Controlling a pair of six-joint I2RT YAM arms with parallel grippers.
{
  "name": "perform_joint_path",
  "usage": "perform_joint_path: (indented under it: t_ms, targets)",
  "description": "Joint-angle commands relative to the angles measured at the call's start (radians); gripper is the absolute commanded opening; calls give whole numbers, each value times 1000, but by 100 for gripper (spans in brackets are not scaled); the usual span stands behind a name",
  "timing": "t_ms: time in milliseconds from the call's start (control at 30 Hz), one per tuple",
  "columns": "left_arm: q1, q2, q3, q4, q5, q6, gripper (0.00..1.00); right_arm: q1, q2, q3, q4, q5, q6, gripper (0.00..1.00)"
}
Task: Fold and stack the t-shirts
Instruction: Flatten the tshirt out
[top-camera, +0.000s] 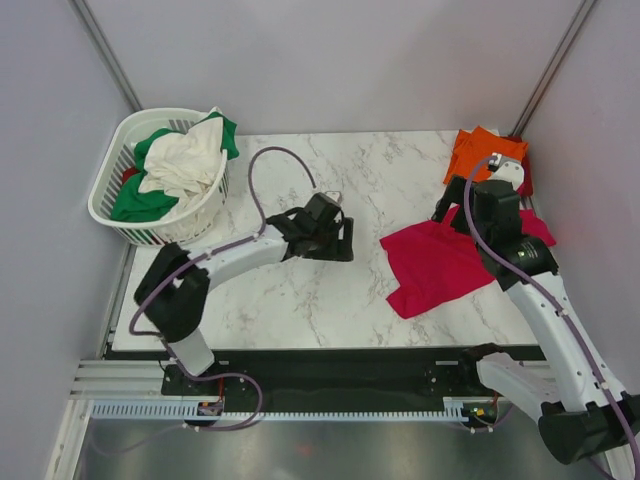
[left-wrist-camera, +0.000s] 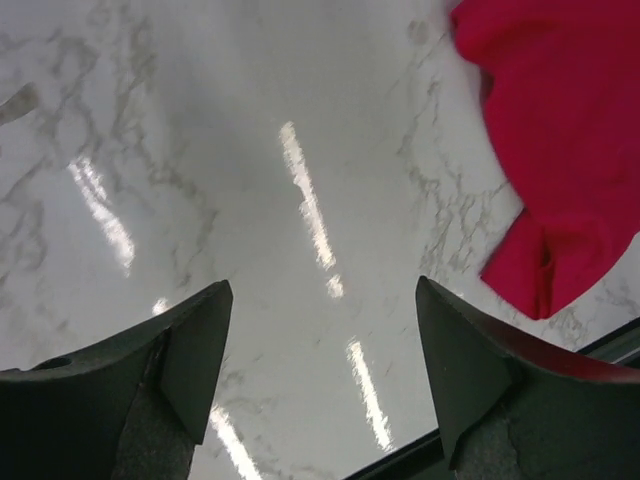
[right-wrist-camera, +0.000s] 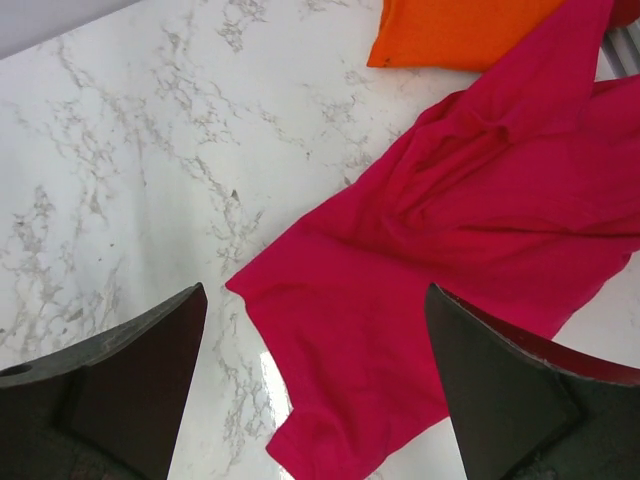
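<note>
A crimson-pink t-shirt (top-camera: 440, 262) lies crumpled on the right half of the marble table; it also shows in the right wrist view (right-wrist-camera: 450, 270) and at the right of the left wrist view (left-wrist-camera: 560, 150). A folded orange t-shirt (top-camera: 482, 152) lies at the back right corner, over a dark red one (top-camera: 526, 178) that only peeks out; the orange one also shows in the right wrist view (right-wrist-camera: 450, 30). Green (top-camera: 140, 200) and cream-white (top-camera: 185, 160) shirts fill the basket. My left gripper (left-wrist-camera: 322, 370) is open and empty over bare marble. My right gripper (right-wrist-camera: 315, 380) is open and empty above the pink shirt.
A white slatted basket (top-camera: 118, 215) stands at the back left corner. The marble table (top-camera: 300, 300) has a dark front edge. Grey walls enclose the table on three sides. The right arm (top-camera: 520, 250) reaches over the pink shirt's right side.
</note>
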Motion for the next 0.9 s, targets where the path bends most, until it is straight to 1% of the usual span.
perform_joint_path:
  t_ms: [0,33,100,133,233,267,367,500,633,700,733,800,833,867]
  targets:
    - [-44,147,169,157,106,-44,82,-1,-40,15,-58,-82,23,98]
    - [-61,242,248,157,113,-44,82,-1,-54,6,-62,-90,25,98]
    - [-77,331,327,163,145,-33,83,-3,-85,-11,-67,-108,26,98]
    - [-91,403,403,163,152,-29,84,-1,-92,-15,-76,-110,26,98]
    - [-102,493,526,163,166,-21,85,-3,-118,-8,-95,-128,23,98]
    - [-102,542,549,163,164,-21,85,-3,-126,-1,-98,-144,22,98]
    - [-102,612,608,162,167,-21,85,-1,-138,18,-119,-151,13,98]
    - [-104,674,642,160,166,-38,85,-1,-151,48,-144,-141,-10,98]
    - [-114,720,686,134,147,-42,81,-3,-152,53,-153,-139,-26,98]
    - [-122,748,717,113,138,-36,73,-1,-154,45,-153,-138,-30,98]
    - [-124,760,729,110,141,-35,53,-3,-157,42,-151,-136,-33,98]
    - [-125,778,770,93,156,-29,22,-3,-160,33,-153,-131,-35,98]
    - [-125,781,783,87,159,-29,3,-1,-161,30,-151,-130,-35,98]
    - [-125,771,787,77,161,-29,2,-1,-160,30,-151,-127,-38,98]
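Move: The red t-shirt's left corner lies on the table about 17 cm to the left hand's right, 7 cm ahead and 9 cm below. Its near corner is roughly 15 cm closer in than that and 3 cm farther right; the orange shirt sits some 22 cm beyond the left corner and 25 cm to its right. From the right hand, the left corner is about 18 cm left, 4 cm ahead and 24 cm below. Left hand sweeps about 20 cm right, forward and down, pinching the t-shirt's left corner; the right draws back. ##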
